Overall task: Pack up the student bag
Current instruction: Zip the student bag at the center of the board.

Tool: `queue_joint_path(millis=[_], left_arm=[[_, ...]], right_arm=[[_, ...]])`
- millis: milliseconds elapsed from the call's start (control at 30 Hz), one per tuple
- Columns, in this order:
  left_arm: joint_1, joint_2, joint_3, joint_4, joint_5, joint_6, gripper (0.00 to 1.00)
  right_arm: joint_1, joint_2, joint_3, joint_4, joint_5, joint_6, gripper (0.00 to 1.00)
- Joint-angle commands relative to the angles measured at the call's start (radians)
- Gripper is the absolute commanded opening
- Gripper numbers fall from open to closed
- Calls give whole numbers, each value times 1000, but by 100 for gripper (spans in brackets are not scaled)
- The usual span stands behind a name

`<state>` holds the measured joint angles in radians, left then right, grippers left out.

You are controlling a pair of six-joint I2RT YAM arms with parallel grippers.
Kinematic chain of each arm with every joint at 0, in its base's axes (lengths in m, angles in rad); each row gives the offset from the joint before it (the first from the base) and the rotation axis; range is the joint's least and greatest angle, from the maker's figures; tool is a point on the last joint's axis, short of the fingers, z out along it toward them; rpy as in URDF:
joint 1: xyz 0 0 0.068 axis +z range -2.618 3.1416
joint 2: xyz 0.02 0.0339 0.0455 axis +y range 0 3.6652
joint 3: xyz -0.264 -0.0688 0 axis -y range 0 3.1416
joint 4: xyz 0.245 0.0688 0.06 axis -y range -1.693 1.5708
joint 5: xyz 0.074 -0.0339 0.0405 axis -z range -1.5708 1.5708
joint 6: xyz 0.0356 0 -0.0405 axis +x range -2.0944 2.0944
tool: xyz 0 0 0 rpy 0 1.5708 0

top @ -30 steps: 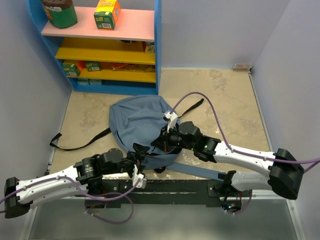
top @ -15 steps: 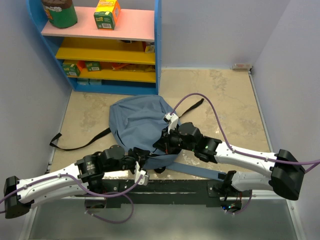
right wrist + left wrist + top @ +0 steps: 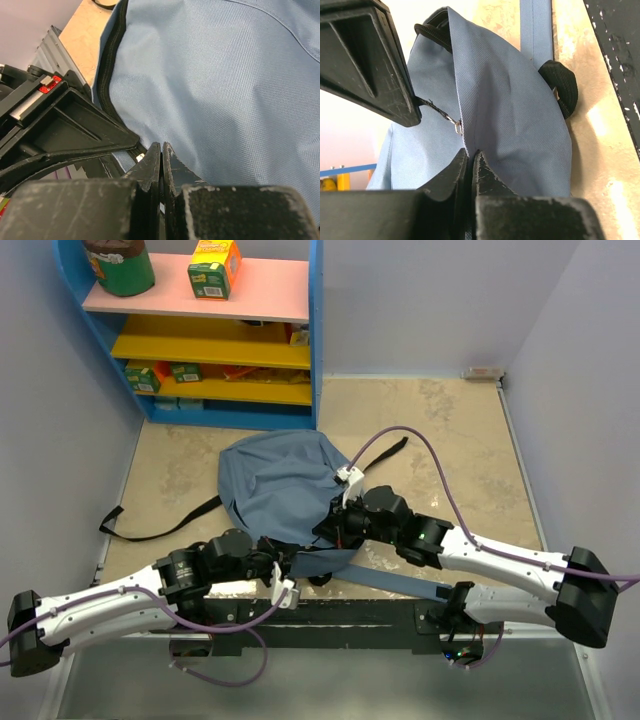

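Observation:
The student bag [image 3: 270, 485], slate-blue fabric, lies flat in the middle of the floor, rounded end toward the shelf. My left gripper [image 3: 291, 564] is at its near edge. In the left wrist view that gripper [image 3: 470, 156] is shut on a raised fold of the bag [image 3: 510, 105]. My right gripper [image 3: 322, 536] sits just beyond it, also at the near edge. Its jaws [image 3: 161, 150] are shut beside the black zipper [image 3: 111, 65]. A thin black cord with a metal ring [image 3: 451, 120] runs from its finger to the bag's seam.
A blue shelf unit [image 3: 315, 340] with pink and yellow boards stands at the back left, holding a dark can [image 3: 120, 265] and small boxes [image 3: 215, 265]. A black strap [image 3: 150, 530] trails left, a blue strap [image 3: 400, 582] trails right. A black rail [image 3: 350, 615] runs along the near edge.
My left gripper has gone from wide open to shut on the bag's fold and has crept toward the bag. The right arm shifted slightly right, still shut.

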<state>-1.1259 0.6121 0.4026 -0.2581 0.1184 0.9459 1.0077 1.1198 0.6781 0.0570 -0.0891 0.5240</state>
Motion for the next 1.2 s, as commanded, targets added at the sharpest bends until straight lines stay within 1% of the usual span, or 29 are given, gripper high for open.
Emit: queue_joint_path(millis=[0, 67, 200, 300, 333, 400, 500, 600, 667, 700, 733, 767, 800, 833, 867, 900, 933, 967, 1000, 1033, 1167], left_arm=[[6, 5, 31, 7, 16, 20, 0], [8, 5, 54, -39, 52, 30, 0], [11, 2, 96, -151, 115, 85, 0], [18, -9, 119, -257, 159, 90, 0], [20, -15, 120, -310, 170, 93, 0], [23, -43, 104, -342, 181, 109, 0], [23, -54, 97, -380, 170, 140, 0], [23, -55, 99, -409, 173, 152, 0], [23, -55, 107, -406, 175, 156, 0], [23, -54, 113, -399, 178, 159, 2], [23, -45, 120, -364, 182, 148, 47], [23, -37, 142, -328, 194, 127, 71], [21, -23, 156, -288, 201, 75, 79], [21, 29, 172, -211, 205, 45, 89], [21, 67, 212, -170, 198, 12, 98], [21, 108, 237, -137, 181, -71, 100], [21, 192, 258, -53, 153, -122, 100], [21, 230, 284, -11, 89, -169, 100], [21, 260, 288, 34, 64, -249, 100], [20, 302, 288, 112, 50, -283, 100], [-1, 382, 289, 186, 49, -447, 100]], right_arm=[[-3, -26, -9, -23, 74, -6, 0], [-6, -26, 0, -49, 86, -16, 0], [-37, -8, 44, -132, 201, -57, 0], [-110, 8, 81, -232, 294, -77, 0], [-168, -1, 86, -267, 310, -84, 0], [-213, -29, 83, -241, 295, -96, 0], [-219, -51, 92, -233, 289, -105, 0], [-219, -43, 95, -220, 241, -111, 0], [-219, -48, 92, -207, 217, -110, 0], [-219, -49, 89, -191, 206, -110, 0], [-219, -52, 86, -180, 189, -110, 0], [-219, -54, 83, -166, 151, -108, 0], [-219, -54, 75, -136, 135, -107, 0], [-219, -51, 72, -123, 124, -102, 0], [-219, -46, 74, -125, 109, -91, 0], [-219, -35, 75, -128, 98, -84, 0], [-219, -32, 77, -132, 97, -79, 0], [-218, -32, 78, -138, 95, -73, 0], [-218, -37, 71, -134, 92, -70, 0], [-218, -54, 66, -129, 94, -68, 0], [-219, -81, 54, -126, 97, -55, 0]])
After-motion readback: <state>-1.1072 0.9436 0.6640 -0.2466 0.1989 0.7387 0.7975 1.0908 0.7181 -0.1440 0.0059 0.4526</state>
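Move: At the tips of the right hand, the zip slider hangs by its pull, about 2 cm back and 1 cm to the left; it lies some 4 cm right and 2 cm ahead of the left hand, which pinches the bag's near edge. The bag's right corner, where the slider is headed, is roughly 9 cm right of the right hand, 5 cm ahead and 6 cm lower. The black loop lies about 8 cm back and 6 cm right of the left hand, 9 cm lower. Drawing the zip slider by its pull, the shut right hand sweeps some 10 cm right and forward towards the bag's right corner, sinking about 3 cm and turning clockwise, then creeps slightly back left and up. The left hand first draws its pinched edge about 4 cm back and left, then opens wide, lets go and swings 7 cm right, also forward and up, after the right hand. ##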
